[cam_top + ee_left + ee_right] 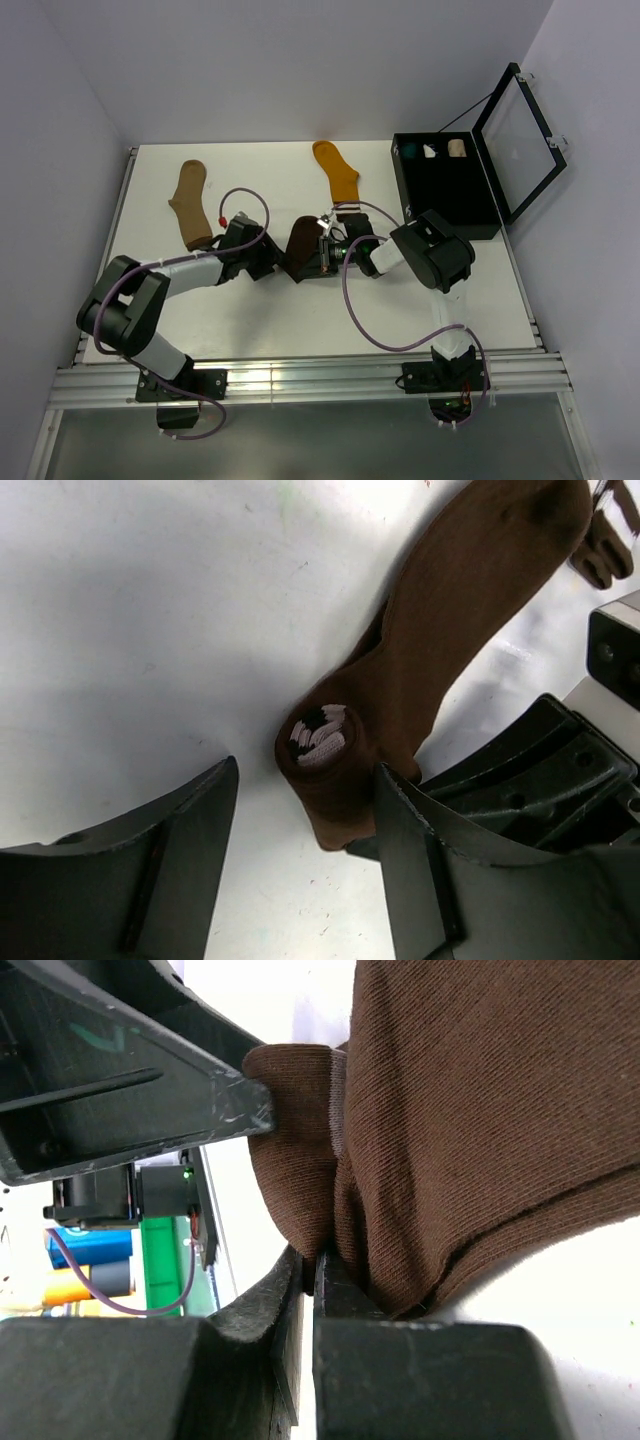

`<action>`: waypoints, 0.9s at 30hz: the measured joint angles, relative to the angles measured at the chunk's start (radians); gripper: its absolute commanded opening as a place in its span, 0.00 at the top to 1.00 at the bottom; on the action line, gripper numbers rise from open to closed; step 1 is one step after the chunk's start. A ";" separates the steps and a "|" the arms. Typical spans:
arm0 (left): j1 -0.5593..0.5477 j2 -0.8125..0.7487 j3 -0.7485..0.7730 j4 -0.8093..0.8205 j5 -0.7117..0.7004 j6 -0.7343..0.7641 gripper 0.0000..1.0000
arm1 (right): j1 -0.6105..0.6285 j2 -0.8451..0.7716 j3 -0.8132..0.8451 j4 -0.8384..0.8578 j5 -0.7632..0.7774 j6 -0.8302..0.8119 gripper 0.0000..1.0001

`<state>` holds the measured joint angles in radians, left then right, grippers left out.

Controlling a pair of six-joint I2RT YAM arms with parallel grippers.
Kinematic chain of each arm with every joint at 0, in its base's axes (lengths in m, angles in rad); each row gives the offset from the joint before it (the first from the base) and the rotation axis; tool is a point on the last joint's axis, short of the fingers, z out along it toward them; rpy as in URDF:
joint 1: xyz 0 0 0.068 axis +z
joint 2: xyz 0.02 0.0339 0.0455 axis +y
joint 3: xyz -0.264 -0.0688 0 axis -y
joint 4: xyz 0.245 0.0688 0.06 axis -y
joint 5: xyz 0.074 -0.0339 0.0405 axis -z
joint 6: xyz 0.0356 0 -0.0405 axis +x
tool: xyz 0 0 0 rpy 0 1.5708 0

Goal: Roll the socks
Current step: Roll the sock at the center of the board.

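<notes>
The dark brown sock (302, 246) lies mid-table between both grippers. One end of the dark brown sock (470, 600) is rolled into a tube (325, 770) with the white-striped cuff showing inside. My left gripper (305, 815) is open around this roll: its right finger (420, 860) touches the roll and its left finger (170, 860) stands apart from it. My right gripper (316, 1265) is shut on a pinched fold of the dark brown sock (480, 1110). The tan sock (190, 205) lies flat at the back left. The mustard-orange sock (338, 175) lies flat at the back centre.
A black case (450, 190) stands at the back right with its lid (515, 135) open, holding small teal, white and cream bundles. White walls close the table at the left and the back. The arms' cables loop over the table near the sock.
</notes>
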<state>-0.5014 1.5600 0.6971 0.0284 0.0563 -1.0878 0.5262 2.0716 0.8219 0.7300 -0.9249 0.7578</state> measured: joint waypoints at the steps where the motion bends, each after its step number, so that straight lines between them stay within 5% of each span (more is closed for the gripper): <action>1: 0.000 0.006 0.002 0.003 0.000 -0.002 0.43 | 0.000 0.000 0.000 0.000 0.000 0.002 1.00; 9: -0.004 0.063 0.039 0.003 -0.001 -0.006 0.76 | -0.001 0.000 0.000 -0.007 0.004 0.007 0.97; 13: -0.007 0.076 0.065 -0.019 0.000 0.004 0.88 | 0.000 -0.024 -0.001 -0.050 0.030 -0.022 0.80; 21: -0.012 0.105 0.141 -0.116 -0.001 0.086 0.91 | 0.023 -0.284 -0.058 -0.275 0.265 -0.225 0.45; 27: -0.013 0.137 0.210 -0.196 0.000 0.165 0.91 | 0.176 -0.487 -0.063 -0.383 0.605 -0.435 0.39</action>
<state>-0.5148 1.6966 0.9070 -0.1673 0.0563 -0.9230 0.7021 1.5848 0.7593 0.3470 -0.3195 0.3229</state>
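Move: The rolled end of the dark brown sock lies about 1 cm ahead of the left hand, 2 cm to its right and 1 cm below; from the right hand, whose shut fingers still pinch it, it is some 2 cm to the left, level ahead and in height. From the left hand, the brown sock's flat part lies about 7 cm ahead and 4 cm right, and the mustard sock about 22 cm ahead and 12 cm right, both roughly 2 cm below. Ease the open left gripper about 1.5 cm forward and right, sinking slightly, and close it to pinch the left end of the brown roll. Keep that grip, turning the wrist only some 10 degrees. Hold the right hand still on the roll until the left has closed, then open its fingers, draw them off to the right and lift almost 7 cm, tipping them further down while rolling the wrist. ##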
